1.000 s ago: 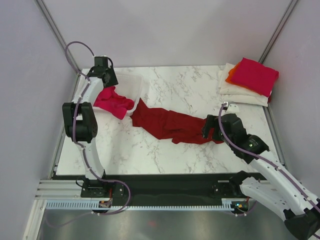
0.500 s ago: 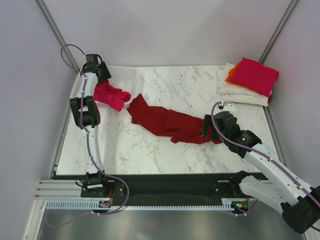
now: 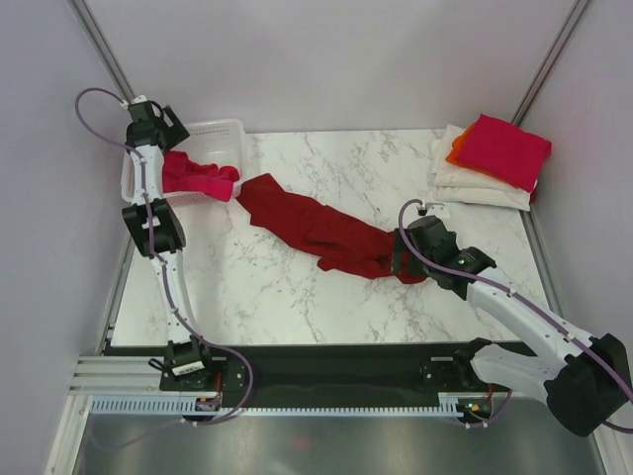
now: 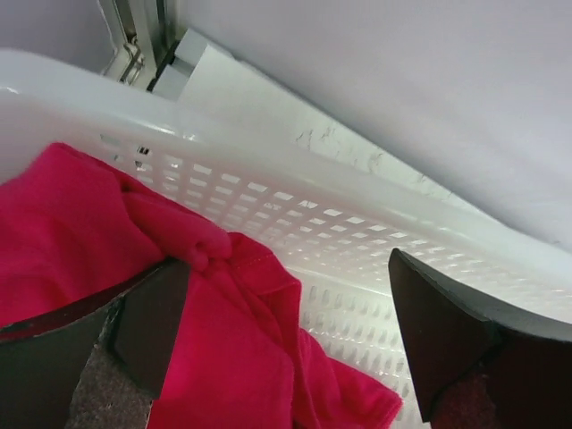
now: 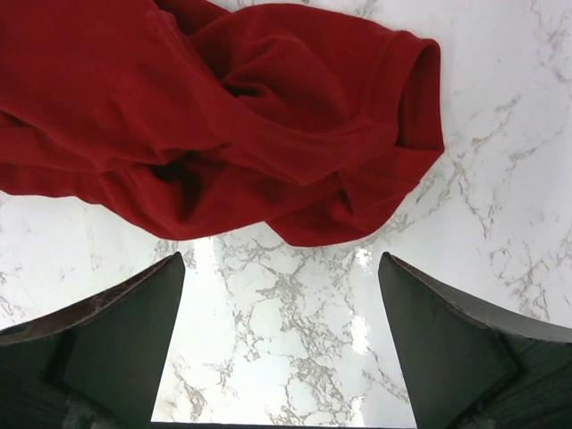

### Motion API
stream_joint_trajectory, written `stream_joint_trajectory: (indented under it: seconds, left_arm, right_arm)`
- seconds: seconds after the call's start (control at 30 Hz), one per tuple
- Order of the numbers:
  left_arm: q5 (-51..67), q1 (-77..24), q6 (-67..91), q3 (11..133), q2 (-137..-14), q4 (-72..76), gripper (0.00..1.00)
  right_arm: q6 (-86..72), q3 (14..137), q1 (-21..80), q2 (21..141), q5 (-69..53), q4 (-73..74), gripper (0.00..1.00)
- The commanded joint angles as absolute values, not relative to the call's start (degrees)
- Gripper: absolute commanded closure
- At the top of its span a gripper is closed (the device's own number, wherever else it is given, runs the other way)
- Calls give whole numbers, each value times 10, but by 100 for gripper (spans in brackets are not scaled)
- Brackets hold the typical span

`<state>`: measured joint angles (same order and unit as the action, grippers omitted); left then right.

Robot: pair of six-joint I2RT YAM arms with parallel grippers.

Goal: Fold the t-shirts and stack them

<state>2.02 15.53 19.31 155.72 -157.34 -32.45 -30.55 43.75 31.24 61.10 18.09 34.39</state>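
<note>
A dark red t-shirt [image 3: 326,230] lies crumpled in a long strip across the middle of the table; it also shows in the right wrist view [image 5: 223,116]. My right gripper [image 3: 401,255] is open and empty, its tip [image 5: 281,259] just short of the shirt's near right end. A bright pink t-shirt [image 3: 193,178] lies in the white mesh basket [image 3: 213,134], which stands upright at the far left. My left gripper [image 3: 158,134] is open inside the basket [image 4: 375,232], the pink shirt [image 4: 223,340] bunched against its left finger [image 4: 147,322].
A folded stack stands at the back right corner: cream shirts [image 3: 475,183] below, an orange one [image 3: 457,153], a pink one [image 3: 501,148] on top. Grey walls close in on both sides. The left arm reaches along the table's left edge.
My left gripper moved back and left; the basket and pink shirt shifted left with it. The dark red shirt slid left. My right gripper moved down a little.
</note>
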Motion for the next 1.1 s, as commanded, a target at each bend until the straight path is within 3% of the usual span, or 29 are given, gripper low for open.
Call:
stream_joint_trajectory:
  seconds: [0.0, 0.23, 0.5, 0.63, 0.77, 1.07]
  left_arm:
    - [55, 136, 218, 1594, -1496, -300, 0]
    - [73, 67, 195, 1527, -1352, -312, 0]
    - [74, -41, 201, 1171, -1156, -312, 2]
    - [71, -108, 158, 1107, -1163, -313, 2]
    - [62, -119, 157, 1087, -1199, -315, 2]
    - [16, -117, 102, 1117, -1264, -320, 2]
  right_arm:
    - [-299, 457, 313, 617, 169, 301, 2]
    - [-302, 464, 314, 622, 121, 271, 2]
    - [-323, 426, 326, 580, 93, 253, 2]
    - [-320, 381, 327, 564, 45, 228, 2]
    - [-337, 314, 329, 601, -38, 88, 2]
    - [-367, 297, 328, 735, -4, -90, 3]
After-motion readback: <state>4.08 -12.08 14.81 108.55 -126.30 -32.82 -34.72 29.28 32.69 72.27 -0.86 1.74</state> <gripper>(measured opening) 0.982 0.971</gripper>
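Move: Back and to the right of the left hand, about 16 cm back and 29 cm right, lies the left end of the dark red t-shirt, some 9 cm lower. Under that hand's near side the basket is centred roughly 10 cm back and 5 cm right, the bright pink t-shirt in it 13 cm back, 8 cm right. From the right hand, the dark red t-shirt's near edge is about 9 cm left, 3 cm ahead, 10 cm down; the folded stack, 26 cm ahead, 25 cm right. Swinging up some 20 cm and away from the basket, the open left hand arcs about 30 cm right and 14 cm back, turning some 30 degrees clockwise, then sinks to its old height above the dark red t-shirt's left end, tipping down. The open right hand slides left, then dips to the shirt's near edge, its left side rolling up. ##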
